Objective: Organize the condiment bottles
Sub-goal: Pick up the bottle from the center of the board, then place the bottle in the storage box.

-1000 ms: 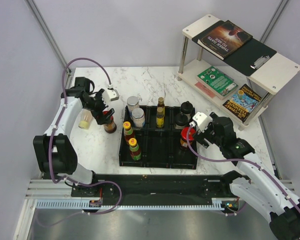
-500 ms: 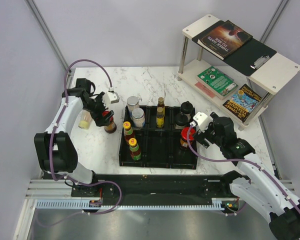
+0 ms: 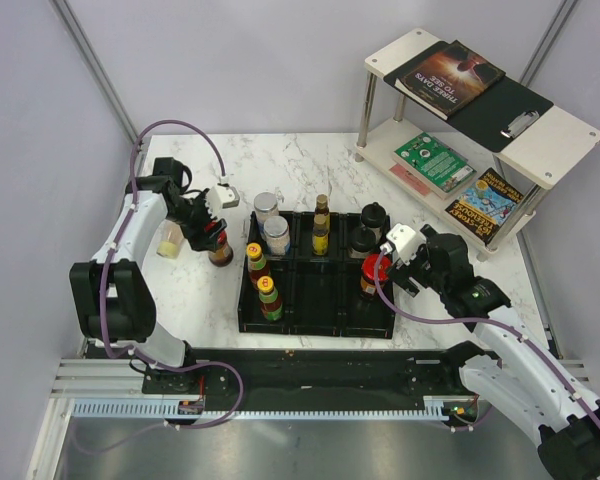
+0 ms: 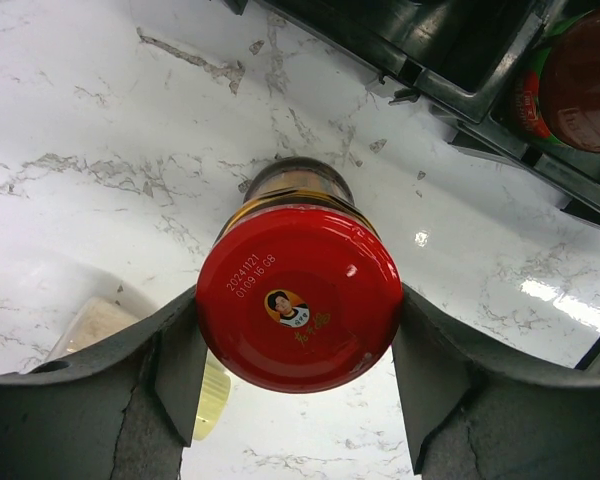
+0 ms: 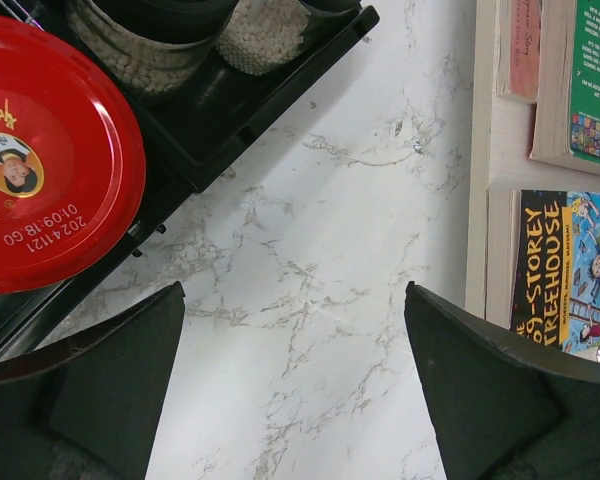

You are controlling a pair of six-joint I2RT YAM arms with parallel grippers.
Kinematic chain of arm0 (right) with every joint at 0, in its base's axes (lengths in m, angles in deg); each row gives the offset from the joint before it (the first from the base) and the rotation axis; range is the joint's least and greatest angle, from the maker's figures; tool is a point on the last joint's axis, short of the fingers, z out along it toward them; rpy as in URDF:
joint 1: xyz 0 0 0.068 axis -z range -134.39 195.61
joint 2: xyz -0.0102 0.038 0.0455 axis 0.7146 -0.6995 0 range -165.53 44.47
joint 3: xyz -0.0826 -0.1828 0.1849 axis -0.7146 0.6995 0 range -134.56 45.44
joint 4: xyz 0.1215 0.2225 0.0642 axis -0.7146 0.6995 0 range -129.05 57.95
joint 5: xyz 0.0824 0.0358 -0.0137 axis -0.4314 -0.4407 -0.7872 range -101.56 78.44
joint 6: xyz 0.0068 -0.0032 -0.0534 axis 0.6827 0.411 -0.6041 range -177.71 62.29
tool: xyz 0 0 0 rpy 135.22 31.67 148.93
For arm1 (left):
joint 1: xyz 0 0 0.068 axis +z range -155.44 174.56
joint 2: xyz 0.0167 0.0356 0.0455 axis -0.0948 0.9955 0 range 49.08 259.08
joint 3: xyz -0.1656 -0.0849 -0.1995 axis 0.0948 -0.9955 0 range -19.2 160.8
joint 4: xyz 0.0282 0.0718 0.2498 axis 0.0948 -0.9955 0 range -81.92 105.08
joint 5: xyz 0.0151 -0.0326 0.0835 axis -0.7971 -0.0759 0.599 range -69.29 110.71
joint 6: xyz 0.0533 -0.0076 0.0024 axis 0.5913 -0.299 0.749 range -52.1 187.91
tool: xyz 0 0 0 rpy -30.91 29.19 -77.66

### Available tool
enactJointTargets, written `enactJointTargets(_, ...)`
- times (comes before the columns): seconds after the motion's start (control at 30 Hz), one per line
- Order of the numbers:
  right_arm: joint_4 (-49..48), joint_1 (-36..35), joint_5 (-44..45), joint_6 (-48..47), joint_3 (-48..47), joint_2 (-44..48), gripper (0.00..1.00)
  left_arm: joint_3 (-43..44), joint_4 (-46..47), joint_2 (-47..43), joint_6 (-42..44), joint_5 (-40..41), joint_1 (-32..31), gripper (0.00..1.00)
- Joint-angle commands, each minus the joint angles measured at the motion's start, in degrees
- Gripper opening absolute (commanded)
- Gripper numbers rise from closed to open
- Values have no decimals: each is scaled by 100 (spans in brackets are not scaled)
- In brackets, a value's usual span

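A red-capped jar [image 3: 220, 250] [image 4: 298, 310] stands on the marble just left of the black tray [image 3: 315, 310]. My left gripper [image 3: 212, 230] [image 4: 298, 300] reaches down over it, both fingers pressed against the red cap's sides. A pale yellowish bottle [image 3: 169, 240] [image 4: 212, 400] sits just left of the jar. In the tray stand two yellow-capped sauce bottles [image 3: 263, 280], a slim dark bottle [image 3: 321, 226], clear jars [image 3: 276, 235], black-lidded jars [image 3: 368, 228] and another red-capped jar [image 3: 373, 270] [image 5: 50, 150]. My right gripper [image 3: 398, 258] [image 5: 295, 300] hangs open over bare marble beside that jar.
A two-tier white shelf [image 3: 460, 110] with books [image 5: 565, 270] stands at the back right, close to the right arm. One clear jar [image 3: 267, 207] stands inside the tray's back left corner. Walls close in on the left and behind.
The left gripper's fingers have closed in from wide open onto the red cap. The left arm shifted slightly. The right arm has not moved.
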Motion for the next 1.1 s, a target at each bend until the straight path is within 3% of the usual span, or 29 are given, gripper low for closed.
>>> enactJointTargets(0.0,-38,26,-80,28,-131,63,98,198,-102,79,48,-16,-7,2)
enactJointTargets(0.27,-20,26,-80,28,-131,55,98,734,-111,-122,-207,72,-7,2)
enactJointTargets(0.57,-64,35,42,72,-140,63,98,2280,-927,-298,-392,-191,-7,2)
enactJointTargets(0.8,-538,114,1008,309,-105,-33,98,3248,-1429,-562,-612,-183,-622,2)
enactJointTargets(1.07,-1048,395,1809,477,-69,19,98,3800,-1605,-817,-1147,248,-1931,2)
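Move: The left hand already has the red-lidded bottle by its lid, standing on the board. The middle of the black tray lies about 24 cm to its right and 3 cm back, some 8 cm lower. In the tray the nearer white jar stands 14 cm right and 2 cm ahead; the farther sauce bottle is 10 cm right and 4 cm back. The pale bottle lies 12 cm left, 5 cm ahead. From the right hand the tray's middle is about 20 cm left and 4 cm ahead. Keeping its grip on the lid, the left hand lifts the red-lidded bottle off the board, rising about 18 cm with a small reach forward, then swings it back and right, ending some 8 cm to the right of its start while the fingers tip outward about 15 degrees. Late on, the empty, open right hand draws a few centimetres right, forward and up, turning clockwise away from the tray. ##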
